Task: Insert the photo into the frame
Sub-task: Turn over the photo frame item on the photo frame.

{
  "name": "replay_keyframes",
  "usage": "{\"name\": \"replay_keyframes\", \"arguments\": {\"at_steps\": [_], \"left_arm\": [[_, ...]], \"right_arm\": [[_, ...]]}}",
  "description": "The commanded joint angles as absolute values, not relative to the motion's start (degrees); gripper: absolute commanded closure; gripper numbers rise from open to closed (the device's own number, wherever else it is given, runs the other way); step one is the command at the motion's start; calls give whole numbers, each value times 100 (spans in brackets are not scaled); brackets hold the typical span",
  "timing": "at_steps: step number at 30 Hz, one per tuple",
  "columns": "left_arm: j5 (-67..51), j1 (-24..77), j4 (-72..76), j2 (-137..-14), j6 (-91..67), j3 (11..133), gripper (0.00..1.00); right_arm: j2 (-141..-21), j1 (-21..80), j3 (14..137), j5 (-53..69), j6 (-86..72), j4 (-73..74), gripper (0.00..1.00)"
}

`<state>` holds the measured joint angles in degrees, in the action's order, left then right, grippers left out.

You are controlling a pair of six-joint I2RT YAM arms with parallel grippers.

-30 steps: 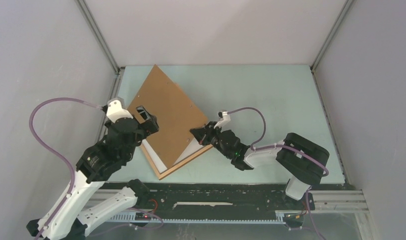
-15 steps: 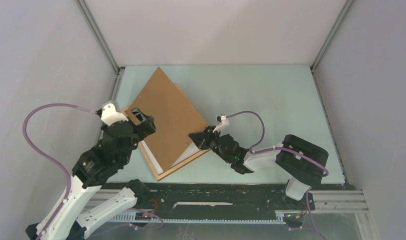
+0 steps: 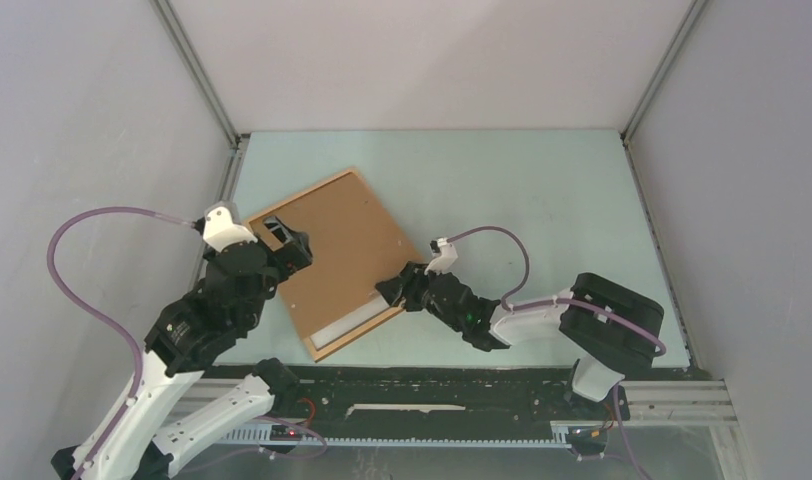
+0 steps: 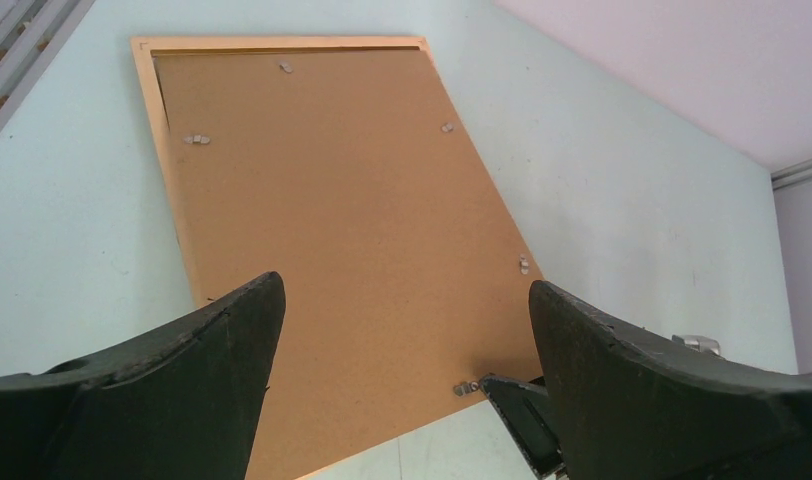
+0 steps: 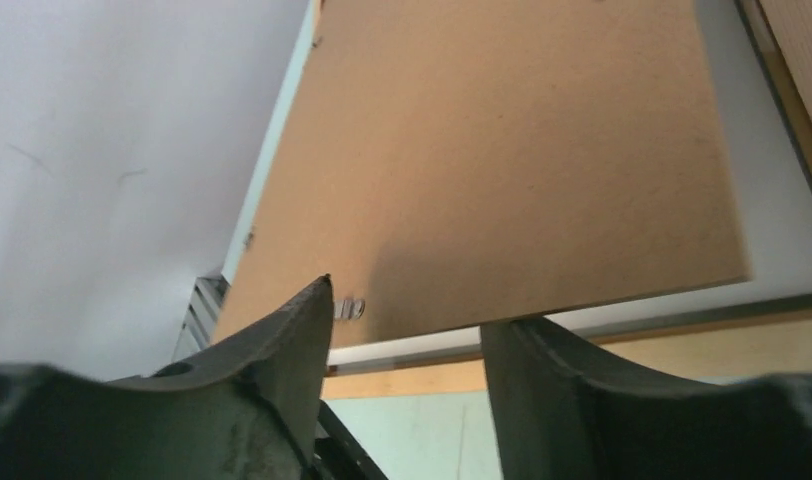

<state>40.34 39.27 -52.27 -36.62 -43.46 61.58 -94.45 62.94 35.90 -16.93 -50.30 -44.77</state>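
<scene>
The frame [image 3: 254,214] lies on the table with its back up. On it rests the brown backing board [image 3: 337,250], almost flat. A white strip of the photo [image 3: 344,323] shows under the board's near edge, inside the frame [image 5: 432,378]. My right gripper [image 3: 390,290] is at the board's right corner with its jaws apart. In the right wrist view the board [image 5: 502,150] rests on one finger [image 5: 542,370], and the photo [image 5: 432,348] shows below the board. My left gripper [image 4: 404,285] hangs wide open above the board [image 4: 352,230] and holds nothing.
Small metal clips [image 4: 197,139] dot the board's rim. Grey enclosure walls [image 3: 102,120] close in left, right and back. A black rail [image 3: 432,385] runs along the near table edge. Bare green table [image 3: 542,200] lies to the right of the frame.
The backing board has turned from askew across the frame to lined up with it. My right gripper has opened and let it go while moving lower. The left arm has barely moved.
</scene>
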Motion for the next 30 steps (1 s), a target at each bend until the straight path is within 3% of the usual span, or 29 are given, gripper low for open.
{"name": "replay_keyframes", "arguments": {"at_steps": [1, 7, 18, 25, 30], "left_arm": [[4078, 3946, -5000, -3708, -4286, 5978, 0], [4138, 3946, -4975, -3799, -4219, 5970, 0], [3992, 3944, -4625, -4177, -4001, 5964, 0], [3759, 3946, -4288, -4412, -3870, 5694, 0], [2932, 3454, -3621, -4425, -3843, 5099, 0]], "right_arm": [[-9156, 6275, 3604, -1711, -4956, -3978, 33], [-9214, 5961, 3604, -902, -5026, -3492, 21], [-9407, 5388, 3971, 1627, -4947, -2523, 18], [-8477, 4982, 4155, 1572, -3981, -1086, 16], [-8371, 4277, 4334, 1452, -3565, -1047, 13]]}}
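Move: The brown backboard's near edge lies between the right hand's half-open fingers; the board's middle is about 12 cm ahead and 12 cm left, slightly below. The frame under it centres some 9 cm ahead and 11 cm left, and the bare white strip inside its near rail lies roughly 5 cm back, 7 cm left. From the left hand the board's middle is about 12 cm ahead, 8 cm right and 25 cm lower. The right fingers let go of the backboard's near edge, opening wider as the hand sinks about 5 cm and draws back and rightwards; it then rises and swings forward again, ending some 6 cm to the right, clear of the board, turned about 20 degrees counter-clockwise and tipped down. The open left hand eases down, right and forward over the board without touching it. ##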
